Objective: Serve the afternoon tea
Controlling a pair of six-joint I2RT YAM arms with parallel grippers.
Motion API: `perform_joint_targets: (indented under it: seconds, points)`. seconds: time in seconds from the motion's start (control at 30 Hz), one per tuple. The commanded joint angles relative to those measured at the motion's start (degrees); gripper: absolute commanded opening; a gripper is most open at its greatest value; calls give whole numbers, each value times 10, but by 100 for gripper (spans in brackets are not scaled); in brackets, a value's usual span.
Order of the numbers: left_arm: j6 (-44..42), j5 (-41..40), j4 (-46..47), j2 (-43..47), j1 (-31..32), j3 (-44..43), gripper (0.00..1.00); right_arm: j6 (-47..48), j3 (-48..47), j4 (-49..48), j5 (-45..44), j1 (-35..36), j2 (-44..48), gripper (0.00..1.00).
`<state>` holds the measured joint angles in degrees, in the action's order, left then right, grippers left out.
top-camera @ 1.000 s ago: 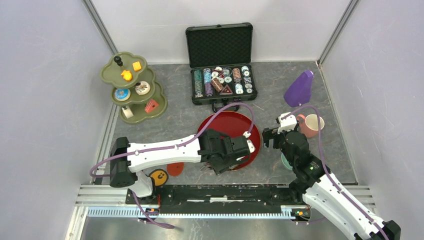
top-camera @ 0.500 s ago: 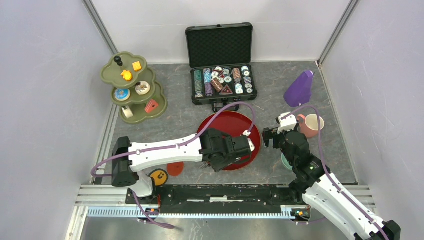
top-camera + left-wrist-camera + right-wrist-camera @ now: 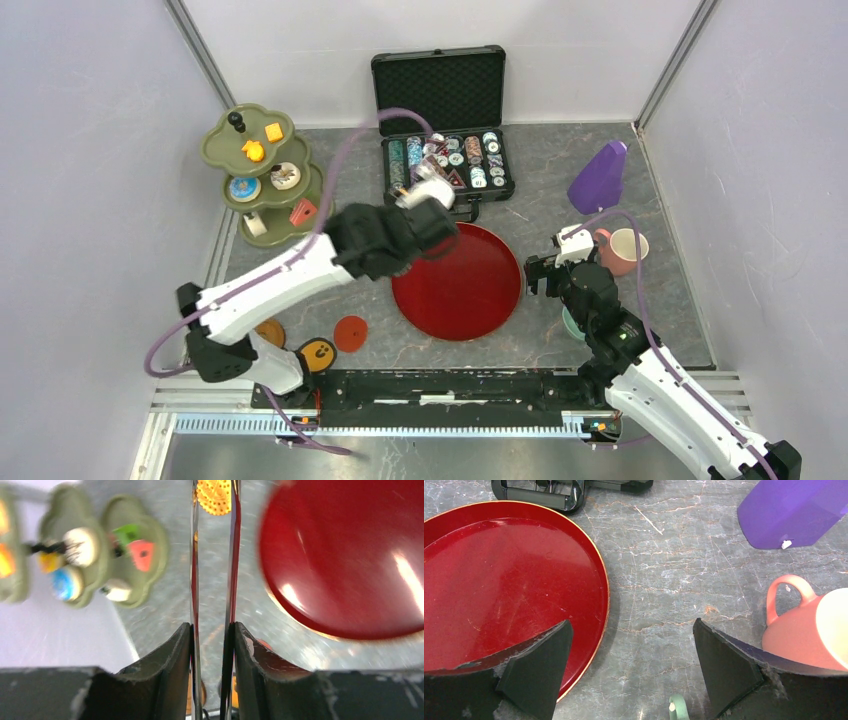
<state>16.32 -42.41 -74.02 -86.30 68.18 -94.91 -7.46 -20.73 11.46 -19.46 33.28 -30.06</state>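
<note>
My left gripper (image 3: 432,200) is raised over the back left edge of the dark-red tray, near the case. In the left wrist view it (image 3: 212,630) is shut on thin metal tongs (image 3: 194,570). An orange biscuit (image 3: 215,495) sits at the tongs' tips. The olive-green stand (image 3: 265,175) holds orange biscuits (image 3: 254,150), donuts (image 3: 244,188) and a cake slice (image 3: 303,211); it also shows in the left wrist view (image 3: 125,565). My right gripper (image 3: 545,272) is open and empty (image 3: 631,645) between the tray and the pink cup (image 3: 809,630). The teal cup's handle (image 3: 676,705) shows below it.
The dark-red tray (image 3: 460,282) lies at the centre with nothing on it. An open black case of poker chips (image 3: 447,165) stands at the back. A purple object (image 3: 598,178) lies at the back right. Round saucers (image 3: 350,333) lie near the left arm's base.
My left arm has lifted off the tray's front left part and swung back and to the left, towards the case and the stand. The right arm has not moved.
</note>
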Motion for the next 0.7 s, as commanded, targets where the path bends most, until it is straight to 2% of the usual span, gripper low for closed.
perform_joint_targets:
  seconds: [0.0,0.13,0.2,0.4,0.53,0.67]
  points:
    - [14,-157,-13,89,-119,-55,22,3,-1,-19,2,2,4,98]
    - [-83,-194,95,152,-233,-55,24,3,-1,-19,3,3,1,98]
    - [-113,-186,153,176,-288,-45,24,4,-2,-19,4,2,0,98]
    - [-87,-178,209,175,-424,-48,22,3,-1,-18,3,2,-2,98]
    - [-40,-105,206,156,-524,-65,23,4,-2,-18,6,2,-2,98]
    - [-16,-56,185,110,-579,-109,23,4,-1,-20,6,2,-2,98]
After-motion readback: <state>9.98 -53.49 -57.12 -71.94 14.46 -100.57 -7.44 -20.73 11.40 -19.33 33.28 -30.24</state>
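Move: The top tier of the stand, where I'm taking the round cracker, lies about 21 cm ahead of my left hand, 30 cm to its left and near its height. On it, the fish cracker sits some 18 cm ahead and 29 cm left of this hand, the square cracker 22 ahead and 26 left. The red plate is about 25 cm below, 5 ahead and 7 right. From my right hand the top tier is roughly 17 cm ahead, 54 left and 10 higher. Keeping my left fingers shut on the tongs, with the round cracker still pinched in their tips, I sweep fast to the left by about 29 cm, away from the red plate and towards the stand, climbing some 15 cm as I go and edging forward. Meanwhile I swing the hand counter-clockwise by more than 50 degrees and lift the fingers nearer to level; the climb eases into a slight sink at the end. ##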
